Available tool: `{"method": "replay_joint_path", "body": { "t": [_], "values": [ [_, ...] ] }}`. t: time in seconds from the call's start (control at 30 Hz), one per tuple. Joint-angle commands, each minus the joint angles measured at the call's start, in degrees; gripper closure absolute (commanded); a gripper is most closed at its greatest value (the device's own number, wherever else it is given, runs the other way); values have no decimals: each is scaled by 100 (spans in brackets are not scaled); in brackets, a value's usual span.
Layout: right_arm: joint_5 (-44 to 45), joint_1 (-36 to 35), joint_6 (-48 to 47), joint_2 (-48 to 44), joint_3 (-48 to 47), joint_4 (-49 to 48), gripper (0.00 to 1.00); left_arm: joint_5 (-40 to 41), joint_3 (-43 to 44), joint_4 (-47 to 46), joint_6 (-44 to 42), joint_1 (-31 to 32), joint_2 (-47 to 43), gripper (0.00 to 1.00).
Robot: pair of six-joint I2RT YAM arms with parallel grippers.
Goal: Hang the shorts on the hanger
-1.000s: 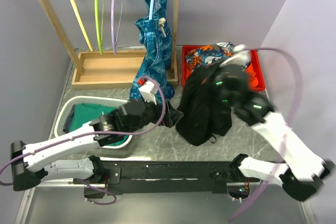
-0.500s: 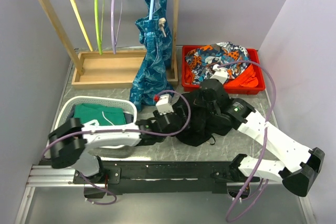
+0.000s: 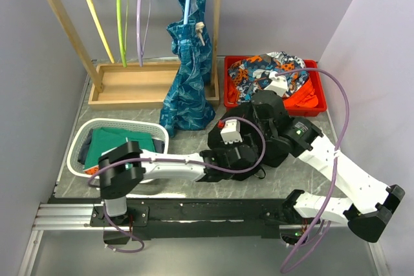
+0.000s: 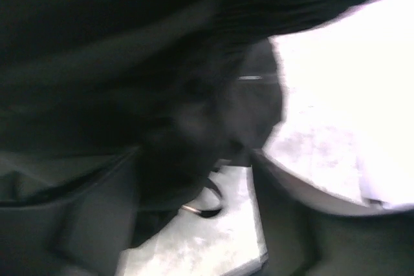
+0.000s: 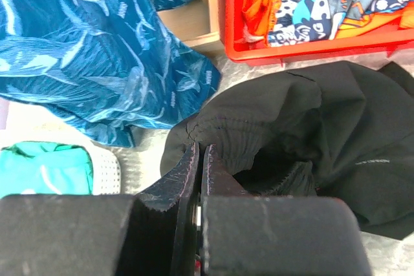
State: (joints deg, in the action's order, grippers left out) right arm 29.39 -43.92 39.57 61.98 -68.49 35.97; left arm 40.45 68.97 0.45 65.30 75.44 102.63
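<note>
The black shorts (image 3: 218, 135) lie bunched on the table in front of the red bin, mostly covered by both arms. In the right wrist view my right gripper (image 5: 199, 148) is shut, pinching the gathered waistband at the shorts' (image 5: 336, 134) left edge. My left gripper (image 3: 242, 159) reaches in low from the left. Its blurred wrist view shows the jaws apart, black fabric and a drawstring loop (image 4: 208, 206) hanging between them. The lavender hanger (image 3: 141, 17) hangs bare on the wooden rack at the back left.
A teal patterned garment (image 3: 187, 63) hangs from the rack (image 3: 129, 88) down to the table beside the shorts. Yellow (image 3: 94, 14) and lime-green (image 3: 120, 17) hangers hang there too. The red bin (image 3: 315, 106) holds patterned clothes. A white basket (image 3: 79, 145) holds green cloth.
The right arm has come down from a raised pose, lowering the shorts onto the table. The left arm moved down and a little right from beside the shorts to over them, its jaws narrowing slightly.
</note>
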Motion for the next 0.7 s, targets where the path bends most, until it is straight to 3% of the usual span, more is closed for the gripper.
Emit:
{"method": "replay_joint_path", "body": {
  "t": [0.0, 0.03, 0.13, 0.4, 0.5, 0.67],
  "values": [
    [243, 94, 7, -177, -288, 68, 100, 437, 109, 553, 158, -29, 240, 44],
    [269, 138, 7, -203, -279, 77, 100, 534, 73, 701, 194, -29, 240, 68],
    [199, 366, -20, -335, -148, 69, 100, 771, -120, 1279, 544, -29, 30, 99],
    [304, 894, -108, -607, 20, 610, 100, 1123, -1078, 3645, 1811, -20, -2060, 99],
    [366, 885, -46, -1019, 11, 982, 100, 1202, -1254, 3945, 1425, -20, -3141, 99],
    [278, 885, -283, -1749, -583, 1570, 100, 764, -1194, 3165, -594, -29, -4713, 99]
  ]
}}
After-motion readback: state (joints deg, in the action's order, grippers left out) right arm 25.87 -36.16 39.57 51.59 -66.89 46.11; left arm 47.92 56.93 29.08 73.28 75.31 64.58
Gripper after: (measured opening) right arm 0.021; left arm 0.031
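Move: Just under the left hand's half-open fingers, about 2 cm to the left, 1 cm ahead and 4 cm down, hang the black shorts; the right hand already pinches their upper edge, with their middle some 4 cm to its right, 3 cm back and 12 cm below. From the left hand, the red bin lies about 22 cm ahead, 8 cm right and 10 cm lower, and the hanging blue shorts about 16 cm ahead, 21 cm left and 5 cm higher. Sinking about 4 cm while its fingers shut, the left hand pinches the edge of the black shorts, then swings left some 17 cm and climbs well above its start, turning slightly counter-clockwise. The right hand keeps its grip and draws away about 6 cm to the right, finally easing back, so the two pull the shorts out between them. ##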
